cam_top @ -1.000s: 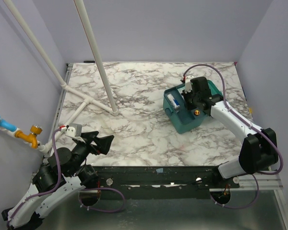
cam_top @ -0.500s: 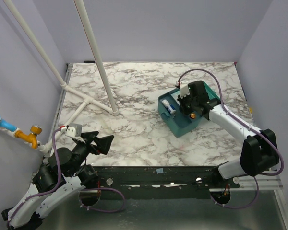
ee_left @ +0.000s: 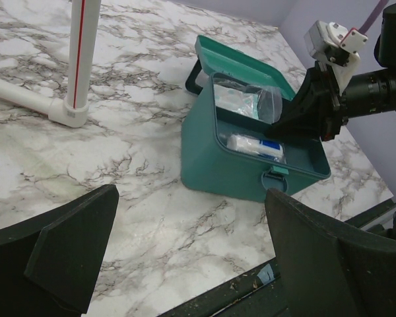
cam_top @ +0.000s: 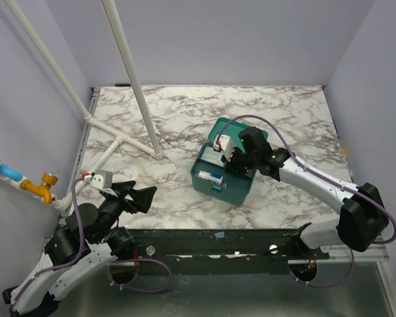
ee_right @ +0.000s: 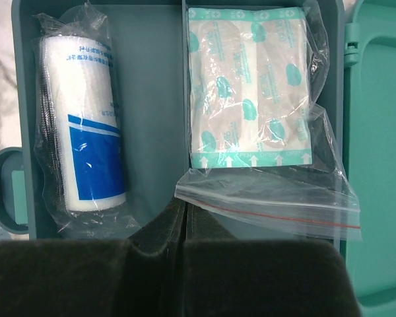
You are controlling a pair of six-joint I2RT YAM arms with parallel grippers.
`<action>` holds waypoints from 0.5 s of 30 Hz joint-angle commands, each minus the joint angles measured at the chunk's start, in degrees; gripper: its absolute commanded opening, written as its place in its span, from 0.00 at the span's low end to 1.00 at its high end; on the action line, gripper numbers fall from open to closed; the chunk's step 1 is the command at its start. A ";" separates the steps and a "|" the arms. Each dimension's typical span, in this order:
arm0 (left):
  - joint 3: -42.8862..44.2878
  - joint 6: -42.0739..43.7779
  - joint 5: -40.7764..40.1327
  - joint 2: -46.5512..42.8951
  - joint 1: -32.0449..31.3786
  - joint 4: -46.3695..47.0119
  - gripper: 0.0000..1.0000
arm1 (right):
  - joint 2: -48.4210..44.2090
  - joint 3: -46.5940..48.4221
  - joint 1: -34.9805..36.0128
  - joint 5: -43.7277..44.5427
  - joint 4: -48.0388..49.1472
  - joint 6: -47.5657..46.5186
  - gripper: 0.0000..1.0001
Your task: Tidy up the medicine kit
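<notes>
The medicine kit (cam_top: 223, 185) is a deep teal box standing open near the table's middle, its hinged lid (cam_top: 219, 127) tipped back. Inside its divided top tray lie a wrapped white bandage roll (ee_right: 84, 132) at the front and a clear bag of plasters (ee_right: 249, 92) at the back. My right gripper (ee_right: 185, 210) is shut on the tray's middle divider. From the left wrist view the kit (ee_left: 231, 165) is ahead, with the right gripper (ee_left: 297, 122) at its rim. My left gripper (ee_left: 191, 198) hangs open and empty over the near left table (cam_top: 142, 195).
A white pipe frame (cam_top: 129, 142) stands on the left half of the marble table, its upright (ee_left: 79, 59) rising out of view. A black rail (cam_top: 218, 239) runs along the near edge. A blue and orange fitting (cam_top: 16, 177) is joined to the frame's near left end.
My right gripper has dragged the kit leftward and nearer, from the right side toward the middle, and turned it. The left arm has stayed still.
</notes>
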 commanded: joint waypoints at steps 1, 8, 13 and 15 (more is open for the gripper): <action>-0.42 0.47 0.84 -1.54 0.06 0.75 0.96 | -2.08 -2.29 1.57 -6.31 -6.79 -8.38 0.02; -0.39 0.64 1.27 -1.24 0.11 0.86 0.96 | -4.10 -0.77 1.86 -10.66 -10.32 -17.31 0.21; -0.39 0.66 1.41 0.19 0.12 0.86 0.96 | -4.82 4.10 1.86 -8.26 -12.75 -17.33 0.34; -0.41 0.68 1.36 0.14 0.06 0.88 0.96 | -5.45 5.94 1.80 -4.86 -13.18 -16.41 0.37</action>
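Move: The right hand's shut fingers already pinch the medicine kit's inner divider, right at the hand point. From that hand, the bandage roll lies about 7 cm left and 2 cm back, the bagged dressing pack some 6 cm ahead and 6 cm left, both about 2 cm lower. The open lid is roughly 13 cm ahead and 1 cm right. From the idle left hand, the divider lies around 13 cm ahead, 27 cm right and 12 cm below. Still pinching the divider, the right hand drags the medicine kit back towards the table's near edge by about 4 cm, with its wrist turning some 15 degrees counter-clockwise. As the drag slows, the fingers part to about a third open, one on each side of the divider, and let go; the hand then begins rising, about 1 cm. ##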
